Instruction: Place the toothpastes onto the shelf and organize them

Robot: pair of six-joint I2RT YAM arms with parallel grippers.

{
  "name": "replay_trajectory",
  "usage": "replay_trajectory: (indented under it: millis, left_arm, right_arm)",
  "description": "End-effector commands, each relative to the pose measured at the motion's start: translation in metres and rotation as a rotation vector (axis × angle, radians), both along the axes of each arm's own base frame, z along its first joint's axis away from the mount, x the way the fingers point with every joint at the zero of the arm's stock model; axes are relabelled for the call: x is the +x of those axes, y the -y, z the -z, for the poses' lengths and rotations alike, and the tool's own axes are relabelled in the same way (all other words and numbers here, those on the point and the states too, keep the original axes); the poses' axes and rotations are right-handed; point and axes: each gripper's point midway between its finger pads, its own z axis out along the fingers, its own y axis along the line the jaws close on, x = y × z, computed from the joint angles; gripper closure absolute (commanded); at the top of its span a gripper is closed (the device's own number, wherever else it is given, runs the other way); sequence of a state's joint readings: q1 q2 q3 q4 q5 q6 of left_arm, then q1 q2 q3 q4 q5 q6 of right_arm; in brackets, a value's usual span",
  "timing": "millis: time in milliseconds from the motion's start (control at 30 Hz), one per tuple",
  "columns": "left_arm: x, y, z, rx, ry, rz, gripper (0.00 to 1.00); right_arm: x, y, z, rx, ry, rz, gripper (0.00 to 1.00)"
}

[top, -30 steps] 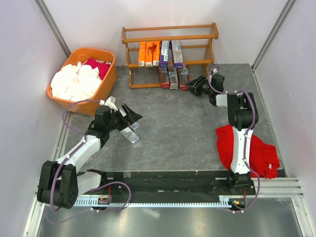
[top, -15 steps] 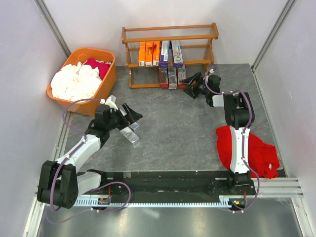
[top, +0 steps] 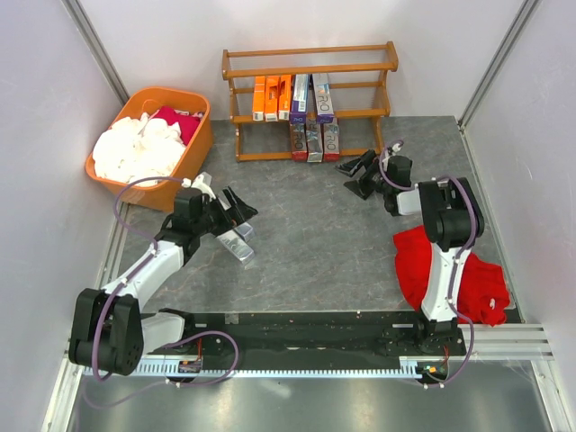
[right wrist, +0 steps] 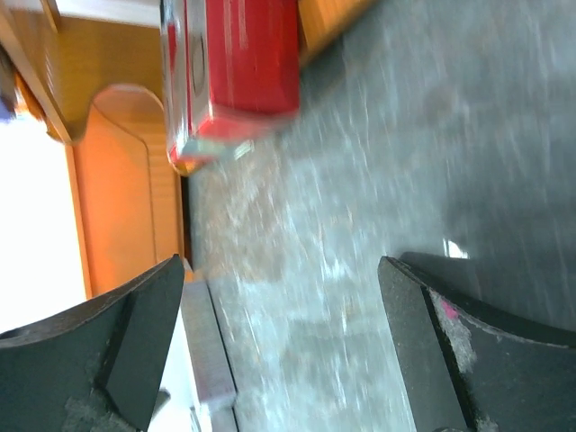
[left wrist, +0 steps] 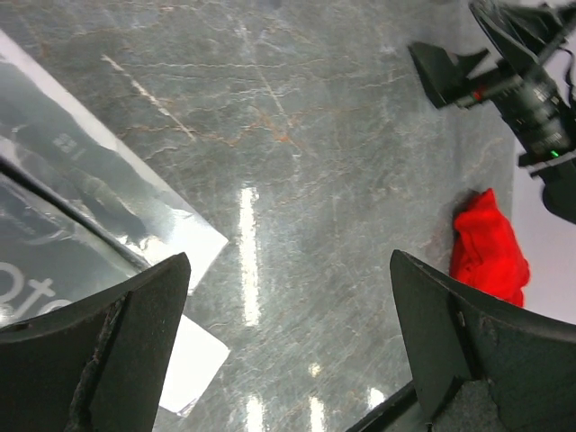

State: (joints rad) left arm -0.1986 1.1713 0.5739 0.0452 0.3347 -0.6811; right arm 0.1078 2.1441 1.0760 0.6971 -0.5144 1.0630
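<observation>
The shelf (top: 310, 67) stands at the back of the table. Its middle tier holds orange toothpastes (top: 270, 97) and purple-and-white ones (top: 311, 95); the bottom tier holds three red-and-silver ones (top: 314, 140). The rightmost red carton (right wrist: 243, 63) shows beside the shelf's end panel (right wrist: 126, 189). My right gripper (top: 360, 171) (right wrist: 288, 351) is open and empty, a little clear of the shelf's right foot. A silver-grey carton (top: 239, 248) (left wrist: 81, 180) lies flat on the table. My left gripper (top: 236, 216) (left wrist: 288, 333) hangs open just over its far end, holding nothing.
An orange tub (top: 184, 171) of white and red cloths sits at the back left. A red cloth (top: 450, 270) (left wrist: 486, 247) lies by the right arm's base. Grey walls close in both sides.
My right gripper opened, let go of the red carton on the bottom tier, and drew back from the shelf. The left arm has stayed put.
</observation>
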Motion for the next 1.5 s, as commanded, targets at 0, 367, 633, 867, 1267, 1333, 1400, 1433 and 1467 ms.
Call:
replay_trajectory:
  millis: [0, 367, 633, 867, 1267, 1333, 1400, 1433, 1467]
  left_arm:
    - [0.008, -0.012, 0.004, 0.1, -0.005, -0.023, 0.0]
    - [0.01, -0.024, 0.014, 0.146, -0.042, -0.09, 0.0]
    - [0.026, -0.021, 0.024, 0.169, -0.078, -0.092, 0.01]
    - [0.042, -0.02, 0.033, 0.209, -0.105, -0.093, 0.06]
    - [0.054, -0.015, 0.088, 0.373, -0.303, -0.003, 0.16]
    - [0.054, -0.014, 0.096, 0.38, -0.322, 0.002, 0.19]
    - [0.054, -0.014, 0.099, 0.387, -0.327, 0.001, 0.3]
    - [0.054, -0.014, 0.097, 0.386, -0.322, 0.0, 0.35]
    - [0.056, -0.013, 0.095, 0.382, -0.31, -0.001, 0.38]
  right_arm:
    - [-0.042, 0.003, 0.024, -0.103, -0.06, -0.024, 0.02]
    - [-0.111, -0.04, 0.025, -0.383, -0.034, -0.174, 0.02]
    - [-0.141, -0.071, 0.029, -0.447, -0.015, -0.253, 0.02]
    - [-0.161, -0.079, 0.045, -0.465, -0.042, -0.299, 0.02]
    - [-0.169, -0.076, 0.052, -0.464, -0.058, -0.307, 0.02]
    - [-0.17, -0.077, 0.052, -0.461, -0.059, -0.311, 0.02]
    - [-0.171, -0.077, 0.051, -0.456, -0.06, -0.315, 0.02]
    - [-0.172, -0.077, 0.05, -0.453, -0.061, -0.314, 0.02]
    - [-0.172, -0.079, 0.047, -0.452, -0.053, -0.317, 0.02]
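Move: From the left gripper, the silver toothpaste box to pick lies about 7 cm ahead, 3 cm to the left and 10 cm below. A second silver box lies some 3 cm back and 6 cm left of the hand, also about 10 cm down. The orange bin is roughly 26 cm ahead and 26 cm left. From the right gripper, the box to pick is about 31 cm left and 12 cm back; the just-shelved red box is around 14 cm ahead, 5 cm left. Bring the left gripper down about 9 cm onto the nearer-to-bin silver box, easing left first, then reaching forward some 6 cm, tipping the fingers steeper and rolling its left side up; straddle the box towards its robot-side end and start closing. Meanwhile draw the open right gripper back from the shelf and left, rolling its left side down, then hold it there. ##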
